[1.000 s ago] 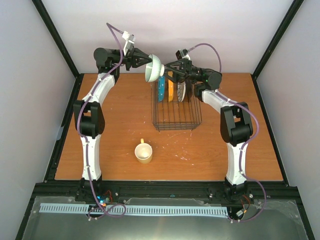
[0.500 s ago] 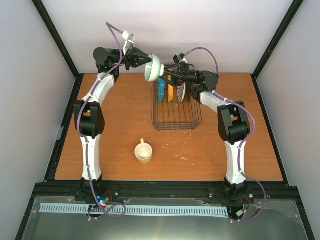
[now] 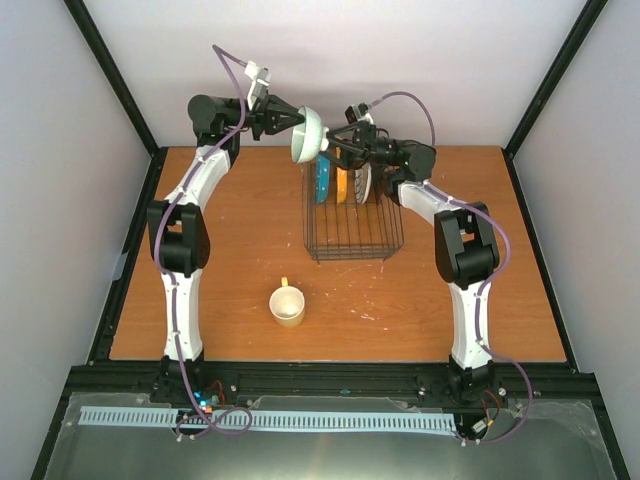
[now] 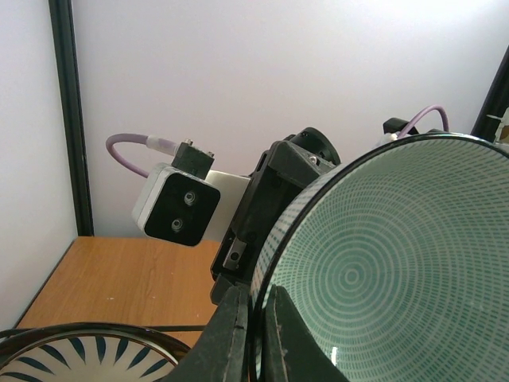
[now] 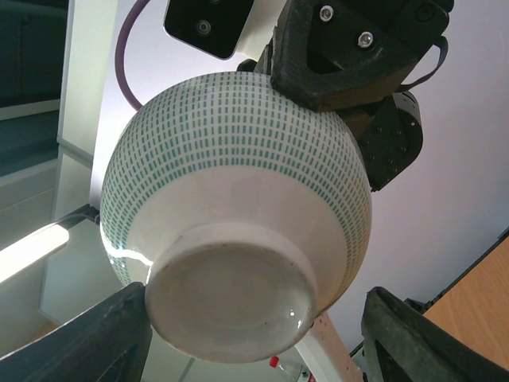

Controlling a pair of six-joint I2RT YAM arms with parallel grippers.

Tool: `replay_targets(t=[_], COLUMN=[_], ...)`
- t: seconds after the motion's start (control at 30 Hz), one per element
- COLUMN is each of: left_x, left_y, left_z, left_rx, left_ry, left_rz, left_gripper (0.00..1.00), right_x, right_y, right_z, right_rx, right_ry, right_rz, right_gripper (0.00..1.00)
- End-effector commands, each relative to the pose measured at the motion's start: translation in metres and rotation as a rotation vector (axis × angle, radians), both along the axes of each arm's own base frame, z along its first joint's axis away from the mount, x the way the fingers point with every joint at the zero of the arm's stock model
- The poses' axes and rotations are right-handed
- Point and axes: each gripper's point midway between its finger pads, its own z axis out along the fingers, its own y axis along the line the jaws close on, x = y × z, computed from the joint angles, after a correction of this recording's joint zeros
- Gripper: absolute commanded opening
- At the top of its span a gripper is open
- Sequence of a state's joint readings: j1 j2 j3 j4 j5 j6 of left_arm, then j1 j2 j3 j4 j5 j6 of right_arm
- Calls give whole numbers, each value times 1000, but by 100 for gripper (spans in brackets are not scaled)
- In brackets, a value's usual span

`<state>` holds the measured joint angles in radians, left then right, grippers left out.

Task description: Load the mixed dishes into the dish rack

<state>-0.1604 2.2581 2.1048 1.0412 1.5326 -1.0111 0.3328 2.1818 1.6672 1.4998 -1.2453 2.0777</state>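
My left gripper (image 3: pixel 296 122) is shut on the rim of the small mint-green bowl (image 3: pixel 307 136), holding it tilted in the air above the dish rack's (image 3: pixel 353 232) far left corner. In the left wrist view one finger (image 4: pixel 232 338) lies outside the rim and one inside the bowl (image 4: pixel 398 270). My right gripper (image 3: pixel 332 150) is open just right of the bowl. Its fingers (image 5: pixel 87 338) straddle the bowl's (image 5: pixel 238 191) foot, the right one well apart. Teal (image 3: pixel 322 182), yellow-orange (image 3: pixel 342 184) and striped (image 3: pixel 362 182) plates stand upright in the rack. The cream-yellow mug (image 3: pixel 288 305) sits on the table.
The rack's near half holds no dishes. The wooden table (image 3: pixel 230 230) spreads left of the rack, with the mug near the front. White walls and black frame posts (image 3: pixel 110 70) close the cell. The right wrist camera (image 4: pixel 176 208) shows close behind the bowl.
My right gripper has edged left, closer to the bowl, staying open. The left gripper and the bowl have stayed put.
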Motion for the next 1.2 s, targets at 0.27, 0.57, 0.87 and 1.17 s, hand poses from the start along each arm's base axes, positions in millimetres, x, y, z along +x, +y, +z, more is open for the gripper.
replay_targets(t=[0.27,0.57,0.87,1.17], left_x=[-5,0,1,1], left_y=[-10,-13,-14,-16], left_z=[15,9,6,6], left_rx=[-44,-46,-39,-30], left_ry=[-27,-19,-14,-20], left_rz=[9,9,4,8], left_gripper=[1,1,4,1], right_x=[-24,-32,-35,-31], right_y=[0,6,8,8], right_z=[22,27,29,28], right_rx=[44,43,42,41], right_ry=[25,15,4,20], right_rz=[80,100,106,108], right_gripper=[51,36,3,12])
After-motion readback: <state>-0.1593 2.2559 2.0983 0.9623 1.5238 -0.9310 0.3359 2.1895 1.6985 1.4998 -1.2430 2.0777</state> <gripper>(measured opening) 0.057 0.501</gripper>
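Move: The green bowl stands on edge between the grippers: its middle is about 3 cm left of the right hand, which has its foot between open fingers, and about 5 cm back and 3 cm right of the left hand, which holds its rim. From the right hand, the blue plates in the rack lie about 9 cm ahead, straight in line sideways and some 23 cm below; the orange plate is 5 cm right of them. The green bowl's foot is pinched by the right gripper, whose fingers close by about a fifth of their full range from either side and stop on it, while that hand eases up by under 1 cm. The left fingers keep the rim pinched, that hand all but still and not letting go. ##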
